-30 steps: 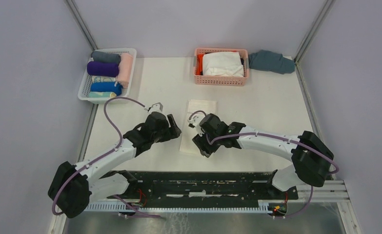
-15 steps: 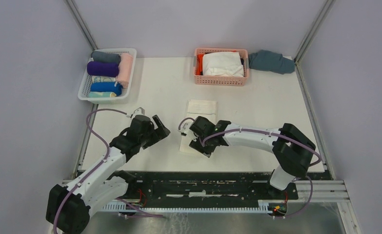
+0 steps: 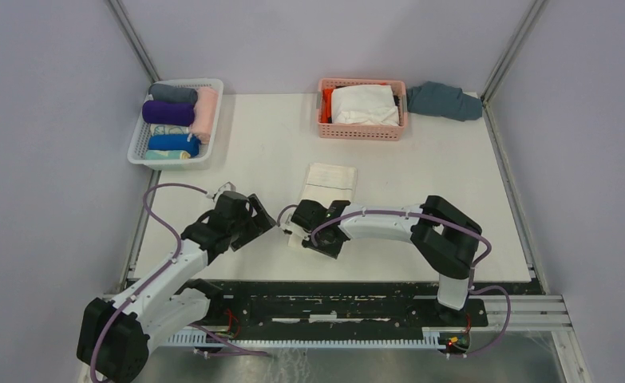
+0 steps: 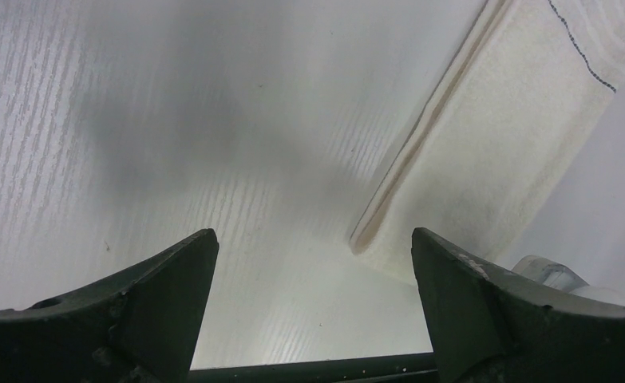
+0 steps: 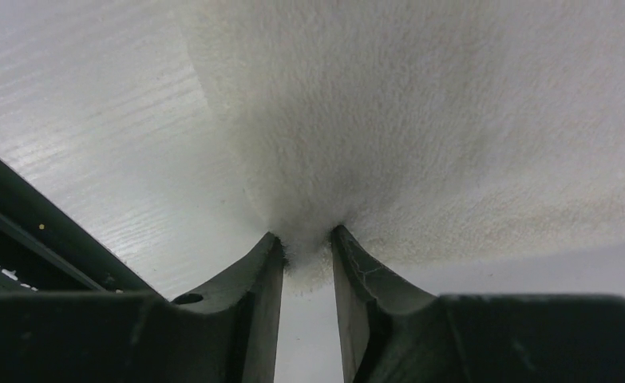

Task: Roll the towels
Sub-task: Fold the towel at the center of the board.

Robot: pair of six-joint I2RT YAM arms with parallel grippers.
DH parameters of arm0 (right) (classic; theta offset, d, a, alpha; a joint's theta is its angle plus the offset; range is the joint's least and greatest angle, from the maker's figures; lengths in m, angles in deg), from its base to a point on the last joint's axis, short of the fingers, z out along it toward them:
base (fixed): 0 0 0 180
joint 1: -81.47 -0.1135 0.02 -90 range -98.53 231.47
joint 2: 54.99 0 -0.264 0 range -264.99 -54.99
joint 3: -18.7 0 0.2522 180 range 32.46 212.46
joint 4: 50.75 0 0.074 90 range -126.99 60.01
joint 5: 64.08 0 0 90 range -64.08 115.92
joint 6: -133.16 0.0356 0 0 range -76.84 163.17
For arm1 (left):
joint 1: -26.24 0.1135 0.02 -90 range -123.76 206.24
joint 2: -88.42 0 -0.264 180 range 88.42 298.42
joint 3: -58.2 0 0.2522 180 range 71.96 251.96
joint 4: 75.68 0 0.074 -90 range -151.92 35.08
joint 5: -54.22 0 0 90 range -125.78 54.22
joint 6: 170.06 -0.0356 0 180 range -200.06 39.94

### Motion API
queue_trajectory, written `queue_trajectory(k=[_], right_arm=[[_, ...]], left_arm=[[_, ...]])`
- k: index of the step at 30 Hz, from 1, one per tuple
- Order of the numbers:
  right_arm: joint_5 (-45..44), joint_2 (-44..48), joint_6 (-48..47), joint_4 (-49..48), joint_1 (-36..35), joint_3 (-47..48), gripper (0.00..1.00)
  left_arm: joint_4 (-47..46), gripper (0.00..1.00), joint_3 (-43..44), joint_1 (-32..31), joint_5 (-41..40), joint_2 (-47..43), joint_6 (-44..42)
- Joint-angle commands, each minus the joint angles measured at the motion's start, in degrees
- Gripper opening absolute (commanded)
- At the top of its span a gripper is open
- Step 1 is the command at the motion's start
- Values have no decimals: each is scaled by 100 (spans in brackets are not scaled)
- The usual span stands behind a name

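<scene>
A cream-white towel (image 3: 330, 180) lies flat near the middle of the table, its near end bunched under my right gripper (image 3: 303, 237). In the right wrist view, the right gripper (image 5: 307, 243) is shut on the towel (image 5: 452, 120), with a tuft of its near edge pinched between the fingers. My left gripper (image 3: 266, 215) hovers just left of the towel's near left corner. Seen from the left wrist, the left gripper (image 4: 313, 263) is wide open and holds nothing, and the towel's folded edge (image 4: 516, 120) lies ahead to the right. A rolled deep purple towel (image 3: 168, 112) rests in the white basket (image 3: 137, 153).
The white basket at the back left holds several rolled cloths. A pink basket (image 3: 362, 132) at the back centre holds a bright white cloth and orange fabric. A teal-grey cloth (image 3: 445, 100) lies to its right. A black rail (image 3: 325, 299) runs along the near edge.
My left gripper has opened wide and drawn back to the left, off the towel. My right gripper has come down onto the towel's near edge and closed on it.
</scene>
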Motion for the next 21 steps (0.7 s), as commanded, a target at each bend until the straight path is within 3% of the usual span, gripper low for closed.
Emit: queue_trajectory(k=[1, 9, 21], right_arm=[[39, -402, 227, -118, -84, 117, 32], [715, -223, 839, -912, -67, 146, 10], [1382, 242, 1486, -1480, 219, -318, 7]], left_arm=[[-39, 98, 56, 27, 107, 26, 362], [-210, 98, -88, 14, 446, 107, 670], [-817, 91, -447, -234, 760, 512, 1272]])
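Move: The towel's near right corner sits right at the right hand's fingers, under 1 cm below their tips. From there the towel's near left corner is about 9 cm left and 2 cm farther out, the towel's middle some 9 cm ahead and 2 cm left, and the table's front edge roughly 6 cm back. From the left hand, the near left corner lies about 7 cm right, 3 cm back and 6 cm down. Sliding left just above the table, the right hand shuts its half-open fingers on the towel's near right corner and drags it about 5 cm towards the near left corner, fingertips swinging some 15 degrees leftward. The left hand, fingers still wide, sinks about 3 cm and eases back and right towards the near left corner, without touching it. ##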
